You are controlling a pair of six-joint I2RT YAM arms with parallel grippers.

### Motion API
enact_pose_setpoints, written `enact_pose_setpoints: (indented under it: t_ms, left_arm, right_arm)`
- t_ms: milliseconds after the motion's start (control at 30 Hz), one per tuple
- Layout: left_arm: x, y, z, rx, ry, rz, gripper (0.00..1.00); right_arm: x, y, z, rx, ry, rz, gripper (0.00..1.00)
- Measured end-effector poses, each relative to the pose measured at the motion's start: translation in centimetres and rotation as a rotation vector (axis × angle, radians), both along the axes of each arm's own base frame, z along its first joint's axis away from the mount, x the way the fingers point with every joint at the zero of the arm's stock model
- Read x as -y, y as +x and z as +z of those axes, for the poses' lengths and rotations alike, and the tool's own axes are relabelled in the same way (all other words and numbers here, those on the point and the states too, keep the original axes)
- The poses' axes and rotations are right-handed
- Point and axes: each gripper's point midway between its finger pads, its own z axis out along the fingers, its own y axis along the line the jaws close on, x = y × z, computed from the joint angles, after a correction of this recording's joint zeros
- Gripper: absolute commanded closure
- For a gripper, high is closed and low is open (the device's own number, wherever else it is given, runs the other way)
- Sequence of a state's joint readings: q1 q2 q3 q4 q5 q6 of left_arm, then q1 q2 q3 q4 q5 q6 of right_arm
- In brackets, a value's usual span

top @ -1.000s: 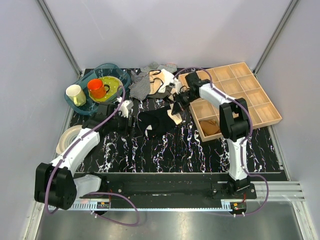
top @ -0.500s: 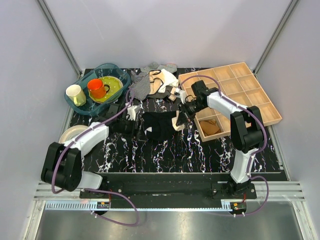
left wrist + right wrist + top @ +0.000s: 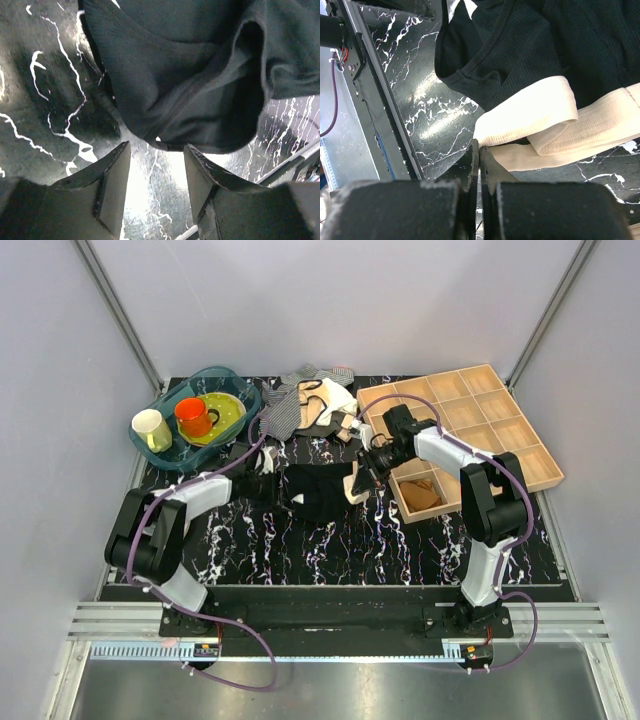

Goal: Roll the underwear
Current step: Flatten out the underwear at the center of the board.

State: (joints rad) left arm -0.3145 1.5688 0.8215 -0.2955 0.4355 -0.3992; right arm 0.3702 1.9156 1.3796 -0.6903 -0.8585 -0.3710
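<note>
The black underwear [image 3: 315, 490] lies crumpled on the marbled table, its cream waistband [image 3: 357, 483] folded at the right side. My left gripper [image 3: 275, 485] is at its left edge. In the left wrist view this gripper [image 3: 156, 147] is open, with the underwear's hem [image 3: 190, 75] just past the fingertips and nothing between them. My right gripper [image 3: 366, 472] is at the waistband. In the right wrist view this gripper [image 3: 479, 145] is shut, its tips touching the edge of the cream waistband [image 3: 530, 115] below the black underwear fabric [image 3: 580, 45].
A wooden compartment box [image 3: 505, 430] stands at the right, with a tan bundle [image 3: 420, 492] in a near compartment. A grey-and-white striped cloth [image 3: 285, 410] lies in a pile behind the underwear. At the back left, a blue tray [image 3: 243, 390] holds a cream cup [image 3: 150, 430] and an orange mug [image 3: 192, 417].
My left arm has swung right to the underwear's left edge, and its jaws have narrowed. My right gripper shifted a short way near the waistband, then stayed there.
</note>
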Motion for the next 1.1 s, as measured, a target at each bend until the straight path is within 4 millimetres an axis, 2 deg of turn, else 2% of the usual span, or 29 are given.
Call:
enact_pose_setpoints:
  t_ms: [67, 200, 233, 367, 433, 667, 833, 933, 1033, 1067, 1100]
  left_arm:
    - [0.1, 0.6, -0.6, -0.014, 0.005, 0.016, 0.54]
    - [0.0, 1.6, -1.3, -0.021, 0.030, 0.041, 0.64]
    - [0.0, 1.7, -1.4, -0.021, 0.035, 0.045, 0.67]
    - [0.0, 1.8, -1.9, -0.025, 0.054, 0.055, 0.93]
    - [0.1, 1.7, -2.0, -0.024, 0.055, 0.052, 0.97]
    - [0.0, 1.5, -1.6, -0.003, 0.061, 0.057, 1.00]
    - [-0.4, 1.2, 0.4, 0.056, 0.040, 0.070, 1.00]
    - [-1.4, 2.0, 2.0, 0.094, 0.012, 0.110, 1.00]
    - [-3.1, 3.7, 3.6, 0.117, -0.015, 0.174, 1.00]
    - [-3.5, 4.6, 4.5, 0.119, -0.029, 0.189, 1.00]
    - [-3.9, 5.8, 5.6, 0.131, -0.045, 0.201, 1.00]
  right_arm:
    - [0.1, -0.2, -0.2, -0.004, -0.002, 0.000, 1.00]
    - [0.1, -0.3, -0.3, -0.005, -0.003, 0.002, 1.00]
    - [0.1, -0.3, -0.3, -0.005, -0.002, 0.002, 1.00]
    - [0.1, -0.2, -0.1, 0.005, 0.001, 0.002, 1.00]
    - [0.1, -0.2, 0.0, 0.008, 0.003, 0.002, 0.99]
    - [0.4, -0.7, 0.1, 0.020, -0.001, 0.016, 1.00]
    - [1.2, -1.2, 0.0, 0.029, -0.035, 0.020, 1.00]
    - [1.7, -0.9, 0.4, 0.047, -0.060, 0.009, 1.00]
    - [1.6, 0.8, 2.1, 0.087, -0.071, -0.005, 1.00]
    - [1.2, 2.2, 4.1, 0.127, -0.059, -0.011, 1.00]
    - [0.7, 3.7, 4.8, 0.155, -0.049, -0.014, 1.00]
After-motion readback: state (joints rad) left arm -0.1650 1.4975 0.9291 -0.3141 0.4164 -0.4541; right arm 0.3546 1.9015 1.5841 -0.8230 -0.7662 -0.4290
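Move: The underwear's near left corner, still ungripped, lies just off the left fingertips: about 2 cm ahead, 1 cm right and 2 cm below. The underwear's middle is some 7 cm right and 3 cm ahead of the left hand; from the right hand, which already holds the cream waistband, it is roughly 8 cm left, level fore and aft, 6 cm lower. The brown cloth in the wooden tray sits about 12 cm right of the right hand, and the clothes pile 17 cm ahead and 8 cm left of it. The left fingers ease forward and down about 2 cm onto the underwear's left corner, shut and pinch the black cloth, then carry it up some 7 cm, forward and to the left. The right hand keeps its grip on the waistband, staying almost still until the left has its hold, creeps slightly right and back, then swings up and forward roughly 5 cm each along with the left. ##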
